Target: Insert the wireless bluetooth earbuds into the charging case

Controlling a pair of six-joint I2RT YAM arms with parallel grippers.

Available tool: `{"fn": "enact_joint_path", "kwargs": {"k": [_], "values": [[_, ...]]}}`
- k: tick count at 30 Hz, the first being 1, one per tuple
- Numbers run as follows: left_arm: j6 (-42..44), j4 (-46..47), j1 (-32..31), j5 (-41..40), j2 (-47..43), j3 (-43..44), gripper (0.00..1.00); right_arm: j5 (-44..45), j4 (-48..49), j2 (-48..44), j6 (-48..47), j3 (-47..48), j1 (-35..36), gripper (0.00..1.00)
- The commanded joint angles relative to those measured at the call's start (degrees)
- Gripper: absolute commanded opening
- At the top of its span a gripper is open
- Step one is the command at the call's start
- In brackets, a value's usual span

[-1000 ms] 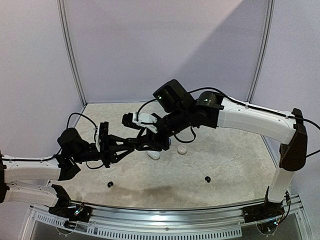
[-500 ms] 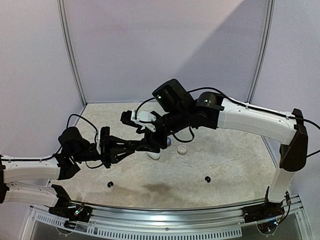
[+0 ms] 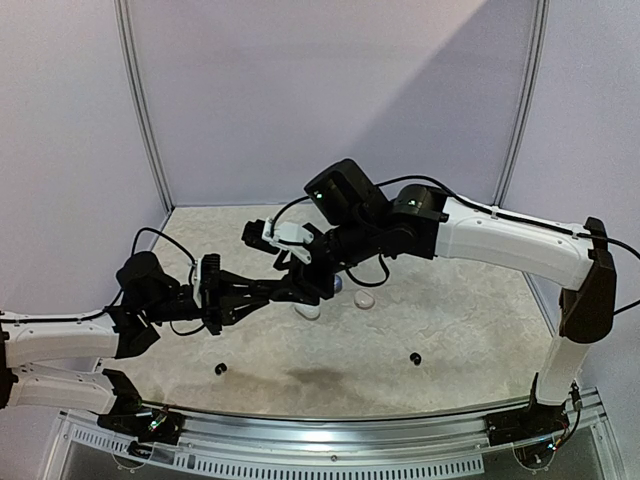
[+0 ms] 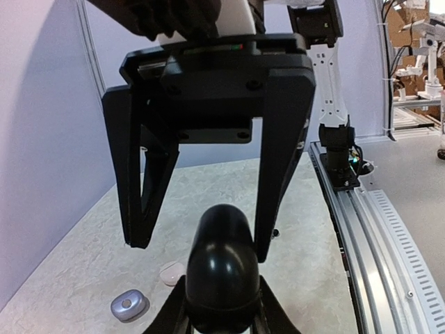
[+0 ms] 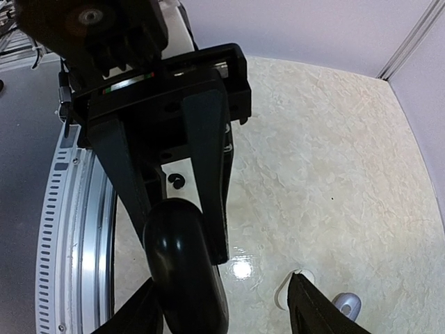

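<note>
My left gripper (image 3: 262, 294) is shut on a glossy black pebble-shaped charging case (image 4: 222, 271), held closed above the table's middle. The case also shows in the right wrist view (image 5: 182, 271). My right gripper (image 3: 318, 280) reaches down from the right, and its jaws stand wide open on either side of the case's far end (image 5: 222, 306). Two tiny black earbuds lie on the table, one front left (image 3: 221, 369) and one front right (image 3: 415, 358). One earbud shows in the right wrist view (image 5: 176, 182).
A white case (image 3: 307, 311), a pale pinkish case (image 3: 365, 299) and a grey-lilac case (image 3: 337, 285) lie on the table under the grippers. The left wrist view shows the lilac case (image 4: 128, 304) and the pinkish case (image 4: 172, 273). A metal rail (image 3: 330, 425) runs along the near edge.
The left gripper with the black case has shifted slightly and levelled out. The right wrist has moved a little to the left. The left grip is unchanged, but the right gripper has opened wider.
</note>
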Motion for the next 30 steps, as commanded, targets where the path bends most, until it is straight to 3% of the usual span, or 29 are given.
{"fn": "enact_joint_path", "kwargs": {"k": [1, 13, 19, 22, 26, 30], "values": [[1.0, -4.4, -0.2, 4.7, -0.6, 0.0, 0.00, 3.4, 4.1, -3.8, 2.3, -0.1, -2.3, 0.61], [-0.8, -2.1, -0.2, 4.1, -1.1, -0.8, 0.00, 3.1, 3.5, -3.1, 3.3, -0.4, -2.5, 0.61], [-8.0, -1.1, -0.1, 1.4, -0.9, -0.8, 0.00, 2.5, 2.6, -2.1, 3.7, -0.3, -2.6, 0.63], [-11.5, -1.5, 0.0, -0.7, -1.0, -0.9, 0.00, 1.0, 3.8, -4.0, 3.4, -1.9, -2.6, 0.71], [-11.1, -1.2, 0.1, -1.7, -1.1, -1.1, 0.00, -7.1, 6.7, -6.8, 1.8, -5.3, -2.4, 0.96], [-10.7, -0.5, 0.1, -1.1, -1.2, -1.1, 0.00, -6.9, 3.8, -4.6, 0.2, -4.6, -1.6, 0.98]]}}
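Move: The black charging case is already in the left fingers, its middle roughly 3 cm to that hand's right and level with it. From the right hand point, the case lies some 2 cm to the left, 2 cm back and 1 cm lower, between the spread fingers. On the table about 25 cm below the right hand are the white case, 13 cm ahead and 1 cm right, and the blue case, 19 cm ahead and 9 cm right. The black case comes free of the right hand's rear finger as that hand lifts away up and forward, about 3 cm each way and 1 cm right. The right hand pauses, spreads its fingers wide and eases back some 2 cm and down 1 cm, above the case. The left hand keeps its grip, dips about 1 cm down and back, then returns forward, rolling its front side down some 10 degrees. ##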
